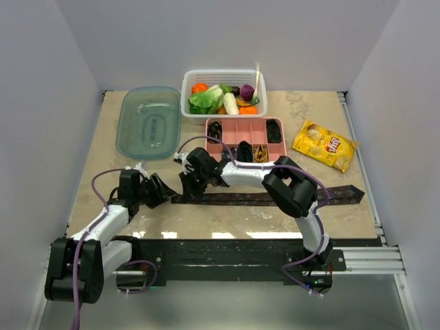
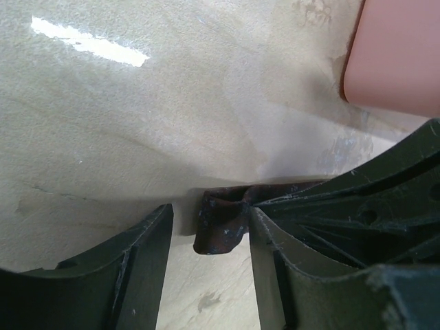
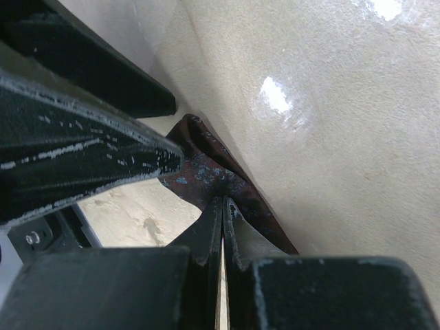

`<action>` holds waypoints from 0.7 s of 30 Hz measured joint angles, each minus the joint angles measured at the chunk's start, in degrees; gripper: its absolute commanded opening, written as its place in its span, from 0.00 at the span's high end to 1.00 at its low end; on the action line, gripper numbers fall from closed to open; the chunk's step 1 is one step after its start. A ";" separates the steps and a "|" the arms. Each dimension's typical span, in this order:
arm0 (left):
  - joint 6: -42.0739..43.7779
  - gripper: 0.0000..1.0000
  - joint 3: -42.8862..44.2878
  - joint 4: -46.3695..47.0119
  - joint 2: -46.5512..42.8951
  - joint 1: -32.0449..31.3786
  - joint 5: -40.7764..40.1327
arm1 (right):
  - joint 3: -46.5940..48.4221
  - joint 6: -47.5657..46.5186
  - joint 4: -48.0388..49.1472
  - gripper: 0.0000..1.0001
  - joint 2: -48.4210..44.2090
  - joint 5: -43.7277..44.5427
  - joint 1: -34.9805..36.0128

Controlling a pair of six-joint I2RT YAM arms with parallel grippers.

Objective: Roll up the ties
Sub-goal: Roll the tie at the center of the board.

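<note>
A long dark brown-maroon tie [image 1: 275,198] lies flat across the table, pointed end at the right. My right gripper [image 1: 187,180] reaches across to its left end and is shut on the fabric there; in the right wrist view the jaws [image 3: 223,201] pinch the bunched tie [image 3: 206,172]. My left gripper [image 1: 165,191] sits just left of that end, open. In the left wrist view the tie's tip [image 2: 220,227] hangs between the fingers of the left gripper [image 2: 210,213], close to the right finger [image 2: 289,275]. Black and gold rolled ties [image 1: 261,152] sit in the pink tray.
The pink compartment tray [image 1: 240,128] stands just behind the grippers; its corner [image 2: 399,55] shows in the left wrist view. Behind it is a white basket [image 1: 185,103] of vegetables. A clear blue-green lid [image 1: 148,124] lies back left, a yellow chips bag [image 1: 324,144] at the right.
</note>
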 measured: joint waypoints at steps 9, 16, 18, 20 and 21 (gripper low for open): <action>-0.04 0.59 -2.16 2.27 -1.55 -0.11 1.55 | 2.47 1.44 -0.15 1.00 2.12 -2.01 -0.37; -0.15 0.89 -3.06 2.64 -1.22 -0.31 0.55 | 2.60 1.66 -0.22 1.00 2.21 -2.23 -0.46; -0.02 0.95 -3.02 2.21 -1.22 -0.35 0.13 | 2.60 1.68 -0.20 1.00 2.16 -2.10 -0.46; 0.11 0.98 -2.75 1.29 -1.25 -0.37 -0.20 | 2.60 1.66 -0.22 1.00 1.99 -1.68 -0.46; 0.09 1.00 -2.56 0.87 -1.29 -0.39 -0.39 | 2.60 1.66 -0.35 1.00 1.88 -1.40 -0.46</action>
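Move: The folded end of the tie already sits almost between my left hand's half-open fingers, about 1 cm to their right and 1 cm below. My right hand's shut fingertips are on the tie some 6 cm to the right of my left hand, with that end about 5 cm to their left. The pink box stands roughly 18 cm farther out and 27 cm right of my left hand, the green tub about 26 cm out and 9 cm left. With my left hand I ease back about 1 cm, then sink another 1 cm while closing my half-open fingers nearly shut, pinching the folded end of the tie. My right hand keeps its fingers shut on the tie close beside it, shifting about 1 cm left towards my left hand. ##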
